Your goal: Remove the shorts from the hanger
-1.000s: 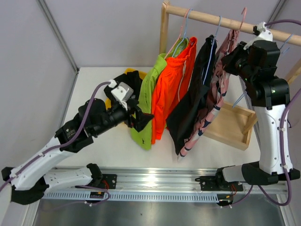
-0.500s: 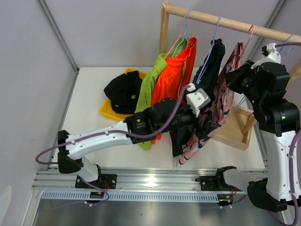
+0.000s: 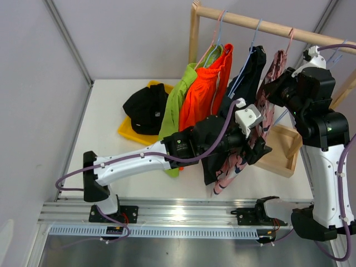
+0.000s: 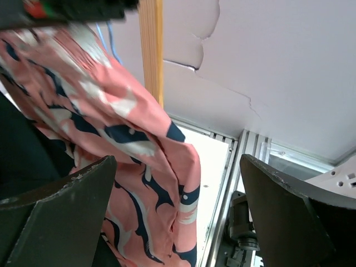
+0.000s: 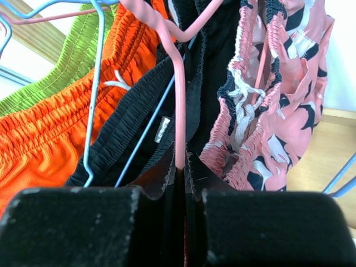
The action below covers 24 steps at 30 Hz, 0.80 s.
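Several shorts hang on hangers from a wooden rail (image 3: 261, 25): lime green shorts (image 3: 177, 111), orange shorts (image 3: 206, 94), black shorts (image 3: 247, 78) and pink patterned shorts (image 3: 268, 92). My right gripper (image 3: 276, 88) is shut on the pink hanger (image 5: 179, 111), just under its hook; the pink shorts' waistband (image 5: 278, 111) hangs beside it. My left gripper (image 3: 261, 150) is open at the pink shorts' lower part (image 4: 144, 167), and the fabric lies between its fingers (image 4: 55, 211) without being pinched. A piece of black clothing (image 3: 146, 108) lies on the table.
A yellow tray (image 3: 127, 130) lies under the black shorts on the table. A wooden tray (image 3: 278, 147) sits at the right, behind the pink shorts. The rail's upright post (image 3: 193, 33) stands at the back. Blue and pink hangers (image 5: 94, 83) carry the other shorts.
My left arm has swung from the table's left side, across the hanging shorts, to the pink shorts' lower part. My right gripper, with the pink hanger, moved right, then slightly back left.
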{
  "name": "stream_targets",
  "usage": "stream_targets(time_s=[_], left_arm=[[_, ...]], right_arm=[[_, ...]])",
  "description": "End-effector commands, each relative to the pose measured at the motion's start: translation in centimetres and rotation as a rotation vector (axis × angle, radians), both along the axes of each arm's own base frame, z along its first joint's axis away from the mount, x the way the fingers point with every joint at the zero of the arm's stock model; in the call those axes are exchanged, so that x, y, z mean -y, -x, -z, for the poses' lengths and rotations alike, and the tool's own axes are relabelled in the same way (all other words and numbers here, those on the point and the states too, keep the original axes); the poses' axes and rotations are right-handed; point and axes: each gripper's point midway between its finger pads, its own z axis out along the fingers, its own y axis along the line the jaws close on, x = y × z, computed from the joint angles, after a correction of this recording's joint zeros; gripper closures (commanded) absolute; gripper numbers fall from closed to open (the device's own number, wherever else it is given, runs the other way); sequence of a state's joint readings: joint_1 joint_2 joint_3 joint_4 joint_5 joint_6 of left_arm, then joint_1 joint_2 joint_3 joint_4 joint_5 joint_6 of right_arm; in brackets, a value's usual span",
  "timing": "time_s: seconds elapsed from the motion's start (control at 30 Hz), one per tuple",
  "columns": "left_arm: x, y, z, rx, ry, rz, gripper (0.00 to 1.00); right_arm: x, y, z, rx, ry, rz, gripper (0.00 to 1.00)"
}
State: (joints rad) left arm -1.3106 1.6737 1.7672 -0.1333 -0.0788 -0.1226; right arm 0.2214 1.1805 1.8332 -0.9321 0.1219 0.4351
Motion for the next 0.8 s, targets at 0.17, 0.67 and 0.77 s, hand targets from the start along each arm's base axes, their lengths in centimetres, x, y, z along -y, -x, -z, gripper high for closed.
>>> stream_targets(time_s=[0.17,0.67,0.77], left_arm=[[2.3,-0.4,1.9,-0.005,-0.008,0.0,0.37],[-1.7,3.6,-1.1,0.066,0.017,-0.097,1.0],[-3.0,7.1,1.9,0.044,-0.007,-0.056,1.0]], right_arm=[[0.8,0.1,-4.4,0.122,0.016,0.015,1.0],[2.6,-0.2,-4.4,0.117,0.043,0.059,1.0],[3.2,-0.7,-4.6,0.118,0.049,0.073,1.0]])
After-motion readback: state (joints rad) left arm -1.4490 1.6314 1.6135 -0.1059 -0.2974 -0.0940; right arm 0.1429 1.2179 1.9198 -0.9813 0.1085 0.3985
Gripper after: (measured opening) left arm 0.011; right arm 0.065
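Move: The pink shorts hang right beside the open left gripper: their middle is roughly 7 cm ahead, 3 cm to its right and 4 cm below, with the near edge between the finger lines. The black shorts hang about 8 cm ahead, 5 cm to its left and 5 cm below. From the right hand, already holding the pink hanger, the pink shorts' middle lies some 5 cm ahead, level sideways and 12 cm below. Lower the left gripper about 5 cm beside the pink shorts, edging 2 cm to the right, and shut the fingers on the near edge of the cloth. Then pull the pinched cloth back towards the base by about 5 cm, drifting left. Keep the right grip on the pink hanger, lifting it slightly and easing it about 2 cm to the right. ##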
